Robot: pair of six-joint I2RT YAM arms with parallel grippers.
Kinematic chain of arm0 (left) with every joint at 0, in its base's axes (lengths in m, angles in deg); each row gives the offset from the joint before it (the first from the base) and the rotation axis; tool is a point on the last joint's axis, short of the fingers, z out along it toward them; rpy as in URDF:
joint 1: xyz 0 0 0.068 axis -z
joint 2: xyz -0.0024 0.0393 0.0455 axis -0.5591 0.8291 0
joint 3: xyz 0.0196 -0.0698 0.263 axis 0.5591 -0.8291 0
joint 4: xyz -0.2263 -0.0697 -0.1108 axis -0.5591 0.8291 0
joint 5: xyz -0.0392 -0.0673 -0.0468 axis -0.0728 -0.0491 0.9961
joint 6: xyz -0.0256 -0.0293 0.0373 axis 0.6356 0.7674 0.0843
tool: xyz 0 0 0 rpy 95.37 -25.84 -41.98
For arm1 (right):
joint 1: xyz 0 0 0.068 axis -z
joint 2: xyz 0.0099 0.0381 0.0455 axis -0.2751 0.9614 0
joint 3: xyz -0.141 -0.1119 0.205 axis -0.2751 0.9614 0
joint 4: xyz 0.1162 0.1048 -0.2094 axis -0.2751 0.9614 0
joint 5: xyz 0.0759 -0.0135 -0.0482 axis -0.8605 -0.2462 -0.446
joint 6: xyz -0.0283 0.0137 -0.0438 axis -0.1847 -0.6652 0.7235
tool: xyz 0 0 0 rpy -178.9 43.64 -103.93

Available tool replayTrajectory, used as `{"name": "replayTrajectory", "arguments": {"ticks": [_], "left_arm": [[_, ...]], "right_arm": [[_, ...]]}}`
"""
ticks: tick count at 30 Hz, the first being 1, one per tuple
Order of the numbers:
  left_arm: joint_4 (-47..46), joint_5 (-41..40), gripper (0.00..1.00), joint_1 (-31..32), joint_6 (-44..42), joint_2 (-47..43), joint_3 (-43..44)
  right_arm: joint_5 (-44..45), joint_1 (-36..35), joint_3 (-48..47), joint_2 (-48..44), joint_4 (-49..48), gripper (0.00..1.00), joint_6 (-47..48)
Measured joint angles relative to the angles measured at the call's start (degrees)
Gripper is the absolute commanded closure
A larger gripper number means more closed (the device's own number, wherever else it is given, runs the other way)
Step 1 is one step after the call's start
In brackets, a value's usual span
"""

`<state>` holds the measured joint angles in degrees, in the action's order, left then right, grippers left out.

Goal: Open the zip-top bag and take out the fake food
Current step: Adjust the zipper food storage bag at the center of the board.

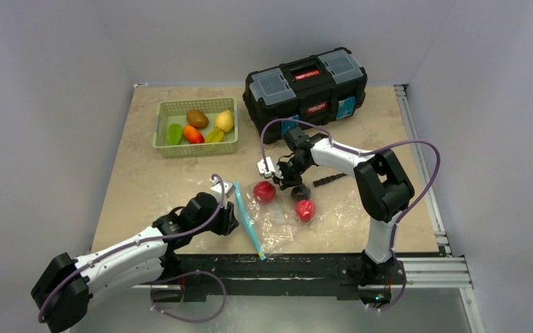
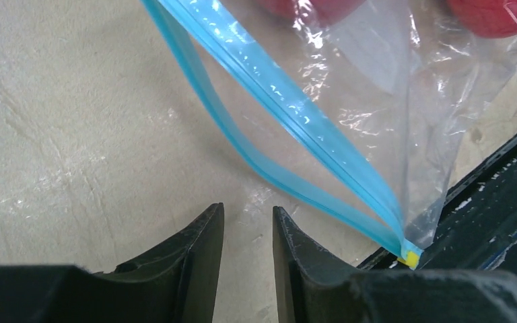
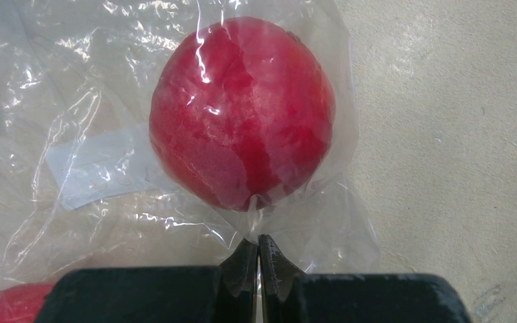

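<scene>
The zip-top bag (image 1: 277, 215) lies flat near the table's front, its teal zip strip (image 1: 247, 220) on its left side. In the left wrist view the two halves of the zip strip (image 2: 289, 111) stand apart, joined at a yellow end stop (image 2: 410, 256). My left gripper (image 2: 248, 210) is open by a narrow gap just short of the strip, with only bare table between its fingers. Two red fake food pieces (image 1: 264, 191) (image 1: 305, 209) sit inside the bag. My right gripper (image 3: 257, 241) is shut on a pinch of the bag's plastic right behind one red fruit (image 3: 242, 121).
A green basket (image 1: 161, 128) at the back left holds brown, orange, yellow and green fake food. A black toolbox (image 1: 305, 87) stands at the back centre. A black bar-like object (image 1: 328, 180) lies right of the right gripper. The table's front rail (image 1: 305, 267) runs close below the bag.
</scene>
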<state>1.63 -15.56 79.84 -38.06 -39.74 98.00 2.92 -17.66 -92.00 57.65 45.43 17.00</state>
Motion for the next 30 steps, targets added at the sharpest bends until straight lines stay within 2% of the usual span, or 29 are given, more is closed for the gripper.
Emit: {"name": "replayTrajectory", "arguments": {"ticks": [6, 19, 22, 24, 28, 29, 30], "left_arm": [[0.0, -1.0, 0.68, 0.0, -0.2, 3.4, 1.2], [-15.6, 4.2, 0.57, 0.0, -7.0, 12.9, 1.8], [-18.0, 4.3, 0.48, 0.0, -8.2, 13.7, 1.9], [-19.3, 4.0, 0.36, 0.0, -9.0, 13.9, 2.0], [-21.9, 2.1, 0.05, 0.0, -9.6, 13.8, 2.0], [-22.8, 1.2, 0.0, 0.0, -9.6, 13.6, 1.9], [-23.6, 0.4, 0.0, 0.0, -9.6, 13.3, 1.7]], "right_arm": [[0.0, 0.0, 0.0, 0.0, 0.0, 1.0, 0.0], [-0.8, 0.1, 0.0, 0.0, 0.2, 1.0, 0.3], [-1.1, 0.2, 0.0, 0.0, 0.4, 1.0, 0.4], [-1.3, 0.2, 0.0, 0.0, 0.4, 1.0, 0.6], [-2.1, 0.3, 0.0, 0.0, 0.7, 1.0, 1.1], [-2.3, 0.3, 0.0, 0.0, 0.7, 1.0, 1.2], [-2.4, 0.3, 0.0, 0.0, 0.7, 1.0, 1.3]]}}
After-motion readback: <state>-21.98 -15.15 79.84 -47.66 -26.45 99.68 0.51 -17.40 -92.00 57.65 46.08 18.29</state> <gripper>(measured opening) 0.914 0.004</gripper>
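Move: The left hand hovers low just outside the bag's blue-edged mouth, whose middle is about 3 cm ahead, 5 cm to the right and slightly below. Beyond the mouth, inside the bag, a red fruit sits some 10 cm ahead and 9 cm right, the dark fruit about 10 cm ahead and 19 cm right. The mouth's yellow-tabbed end lies roughly 9 cm back and 8 cm right. From the right hand the mouth is about 9 cm left and 10 cm back. After a barely perceptible dip, the left hand slides right into the bag's mouth between the two blue lips, then swings forward and up towards the near red fruit, ending about 5 cm farther out, 4 cm farther right and 3 cm higher. Late on its fingers tilt up some 15 degrees and spread from about a third to nearly fully open inside the mouth, while the shut right hand keeps its pinch on the film beside that fruit, easing barely half a centimetre. ##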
